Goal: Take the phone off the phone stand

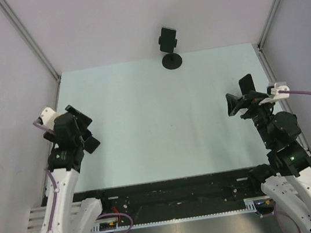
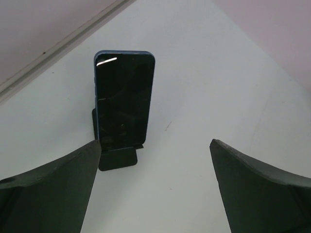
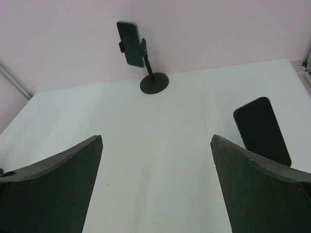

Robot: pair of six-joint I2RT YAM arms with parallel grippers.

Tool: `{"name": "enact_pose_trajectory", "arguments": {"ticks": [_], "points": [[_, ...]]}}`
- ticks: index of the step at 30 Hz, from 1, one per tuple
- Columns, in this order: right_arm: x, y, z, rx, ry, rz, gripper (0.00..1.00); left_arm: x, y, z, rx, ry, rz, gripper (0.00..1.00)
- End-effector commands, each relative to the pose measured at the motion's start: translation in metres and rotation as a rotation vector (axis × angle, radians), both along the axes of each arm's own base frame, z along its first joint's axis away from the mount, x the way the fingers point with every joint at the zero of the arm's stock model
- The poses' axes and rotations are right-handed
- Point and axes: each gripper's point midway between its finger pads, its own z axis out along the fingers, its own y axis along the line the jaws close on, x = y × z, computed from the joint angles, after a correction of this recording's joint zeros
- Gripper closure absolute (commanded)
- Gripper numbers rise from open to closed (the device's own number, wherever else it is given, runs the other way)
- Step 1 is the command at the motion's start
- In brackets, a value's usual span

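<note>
A dark phone (image 1: pixel 168 37) is clamped upright in a black phone stand (image 1: pixel 172 61) with a pole and round base, at the table's far edge. The right wrist view shows this phone (image 3: pixel 130 42) and stand (image 3: pixel 154 82) far ahead. In the left wrist view a blue-rimmed phone (image 2: pixel 124 99) leans in a low black stand (image 2: pixel 117 158) just beyond my left finger. My left gripper (image 1: pixel 85 130) is open and empty, as is my right gripper (image 1: pixel 240 95). Only bare table shows between the fingers of the right gripper (image 3: pixel 157 137).
A dark phone-shaped slab (image 3: pixel 261 130) stands behind my right gripper's right finger. Lilac walls close the pale table (image 1: pixel 163 127) on three sides. Metal posts (image 1: pixel 48 62) run up both far corners. The arm bases and a black rail (image 1: pixel 173 193) line the near edge.
</note>
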Motion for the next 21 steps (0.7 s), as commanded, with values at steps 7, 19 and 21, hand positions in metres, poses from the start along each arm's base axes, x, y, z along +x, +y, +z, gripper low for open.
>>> {"name": "enact_pose_trajectory", "arguments": {"ticks": [7,19,21], "points": [[-0.007,0.02,-0.009,-0.004,-0.024,0.097,0.0,0.027,0.062,-0.011,0.091,0.185,0.253,0.0],[-0.004,0.025,-0.012,-0.003,-0.03,0.111,0.0,0.066,0.071,-0.032,0.036,0.275,0.239,0.0],[-0.004,0.025,-0.012,-0.005,-0.029,0.111,0.0,0.066,0.071,-0.032,0.025,0.266,0.251,0.0]]}}
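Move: The phone on the left-hand stand is some 8 cm ahead of the open left hand, about 7 cm to its left and 9 cm below it. The stand's foot sits roughly 6 cm ahead, 6 cm left and 17 cm down. From the right hand that same phone is far across the table, some 65 cm left, about 10 cm ahead and 19 cm lower. Tipping down, the open left hand reaches left, forward and down 10 cm towards the phone; right drifts down-left. ##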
